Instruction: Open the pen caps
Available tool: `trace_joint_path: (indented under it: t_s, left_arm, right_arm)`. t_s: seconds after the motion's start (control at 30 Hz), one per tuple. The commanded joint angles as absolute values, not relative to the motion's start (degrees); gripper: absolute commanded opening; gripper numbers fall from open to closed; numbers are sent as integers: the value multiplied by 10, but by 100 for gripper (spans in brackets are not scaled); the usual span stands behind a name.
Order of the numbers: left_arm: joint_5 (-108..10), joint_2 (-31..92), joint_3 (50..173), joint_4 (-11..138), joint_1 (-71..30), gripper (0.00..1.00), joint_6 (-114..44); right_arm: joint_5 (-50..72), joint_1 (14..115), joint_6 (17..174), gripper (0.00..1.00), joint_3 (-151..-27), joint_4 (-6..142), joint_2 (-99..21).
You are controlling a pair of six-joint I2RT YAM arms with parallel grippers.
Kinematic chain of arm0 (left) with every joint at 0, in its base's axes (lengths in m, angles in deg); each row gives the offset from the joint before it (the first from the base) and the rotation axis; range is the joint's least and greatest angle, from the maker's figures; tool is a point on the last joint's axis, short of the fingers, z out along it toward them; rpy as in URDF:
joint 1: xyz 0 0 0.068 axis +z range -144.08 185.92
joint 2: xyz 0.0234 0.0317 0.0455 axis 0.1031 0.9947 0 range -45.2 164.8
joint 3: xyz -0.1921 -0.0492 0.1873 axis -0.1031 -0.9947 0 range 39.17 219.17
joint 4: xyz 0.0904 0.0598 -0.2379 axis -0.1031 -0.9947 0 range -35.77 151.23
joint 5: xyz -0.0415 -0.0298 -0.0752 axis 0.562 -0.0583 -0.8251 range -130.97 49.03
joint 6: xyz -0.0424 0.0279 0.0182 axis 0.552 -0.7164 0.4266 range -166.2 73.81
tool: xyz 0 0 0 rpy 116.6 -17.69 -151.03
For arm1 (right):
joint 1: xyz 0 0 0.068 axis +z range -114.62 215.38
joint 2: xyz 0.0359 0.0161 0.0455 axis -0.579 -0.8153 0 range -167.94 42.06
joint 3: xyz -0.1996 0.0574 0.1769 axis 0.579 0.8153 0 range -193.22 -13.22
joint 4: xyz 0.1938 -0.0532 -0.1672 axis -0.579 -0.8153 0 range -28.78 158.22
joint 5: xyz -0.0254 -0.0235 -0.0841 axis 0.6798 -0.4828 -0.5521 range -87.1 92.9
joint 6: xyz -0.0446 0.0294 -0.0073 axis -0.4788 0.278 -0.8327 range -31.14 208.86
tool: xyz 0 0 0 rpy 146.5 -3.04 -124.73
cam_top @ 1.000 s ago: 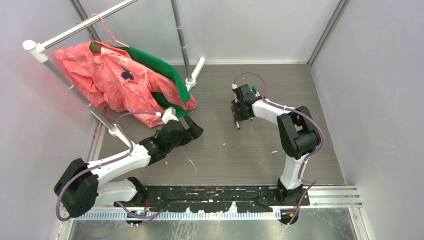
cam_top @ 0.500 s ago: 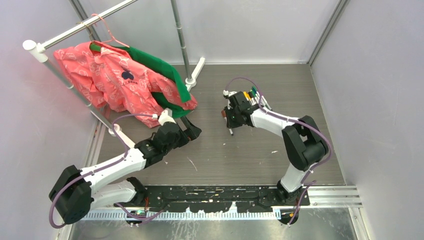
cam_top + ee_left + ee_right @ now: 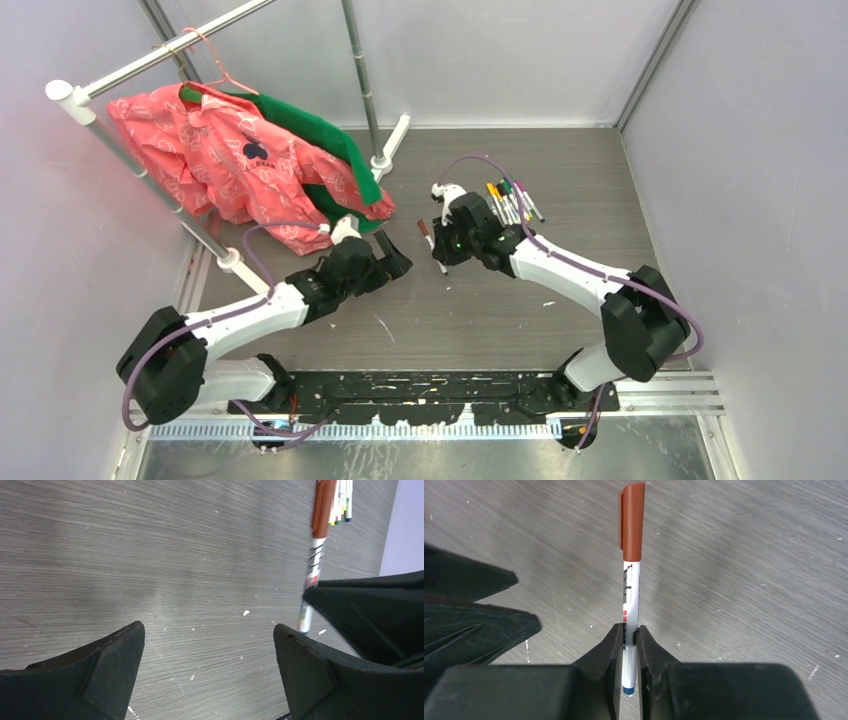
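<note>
My right gripper (image 3: 628,632) is shut on the white barrel of a pen (image 3: 629,605) whose red-brown cap (image 3: 632,522) sticks out beyond the fingertips. From above, that pen (image 3: 433,248) hangs over the table's middle in the right gripper (image 3: 438,250). The left gripper (image 3: 398,262) stands open just to its left with nothing between its fingers (image 3: 112,655). In the left wrist view the left gripper (image 3: 207,627) faces bare table, with the held pen (image 3: 314,565) at the upper right. Several more pens with coloured pen caps (image 3: 510,203) lie in a row behind the right arm.
A clothes rack at the back left carries a pink garment (image 3: 215,160) and a green one (image 3: 325,140); its white foot (image 3: 392,148) rests on the table. Grey walls close in the table on three sides.
The right arm has carried the pen left and nearer, away from the row of pens and close to the left gripper. The left arm shifted slightly right and stayed open.
</note>
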State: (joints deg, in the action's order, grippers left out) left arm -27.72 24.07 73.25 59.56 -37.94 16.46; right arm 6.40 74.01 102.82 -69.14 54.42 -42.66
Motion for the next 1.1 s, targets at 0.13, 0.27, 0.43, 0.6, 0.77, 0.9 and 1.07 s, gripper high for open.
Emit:
trace_joint_path:
  t_s: [0.13,0.27,0.43,0.6,0.77,0.9,1.07]
  left_arm:
    - [-296,265,795,653,-377,100,172]
    - [-295,276,809,657,-377,100,172]
    - [-289,297,815,657,-376,99,175]
    - [-287,312,802,671,-372,90,188]
    - [-268,302,781,687,-367,74,214]
    - [-259,291,778,681,-364,62,219]
    - [-242,273,771,670,-364,50,224]
  right_arm:
    - [52,790,1050,1,-652,588,-388]
    - [45,812,1057,1,-640,598,-379]
    - [32,849,1067,1,-639,606,-366]
    - [1,879,1076,1,-638,613,-355]
    - [-12,898,1081,1,-634,616,-349]
    - [-22,908,1083,1,-632,617,-349]
    - [-28,915,1089,1,-627,624,-348]
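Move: The brown cap of the pen held by the right hand sits about 7 cm ahead of the left gripper, 6 cm to its right, nearly level. From the right hand the cap is some 6 cm ahead and 3 cm left, and the open left gripper about 9 cm left and 1 cm back. The row of pens lies roughly 15 cm ahead, 19 cm right and 11 cm below the right hand. Right hand brings the pen 8 cm back and left; left hand advances 3 cm, half-closing around the cap. ##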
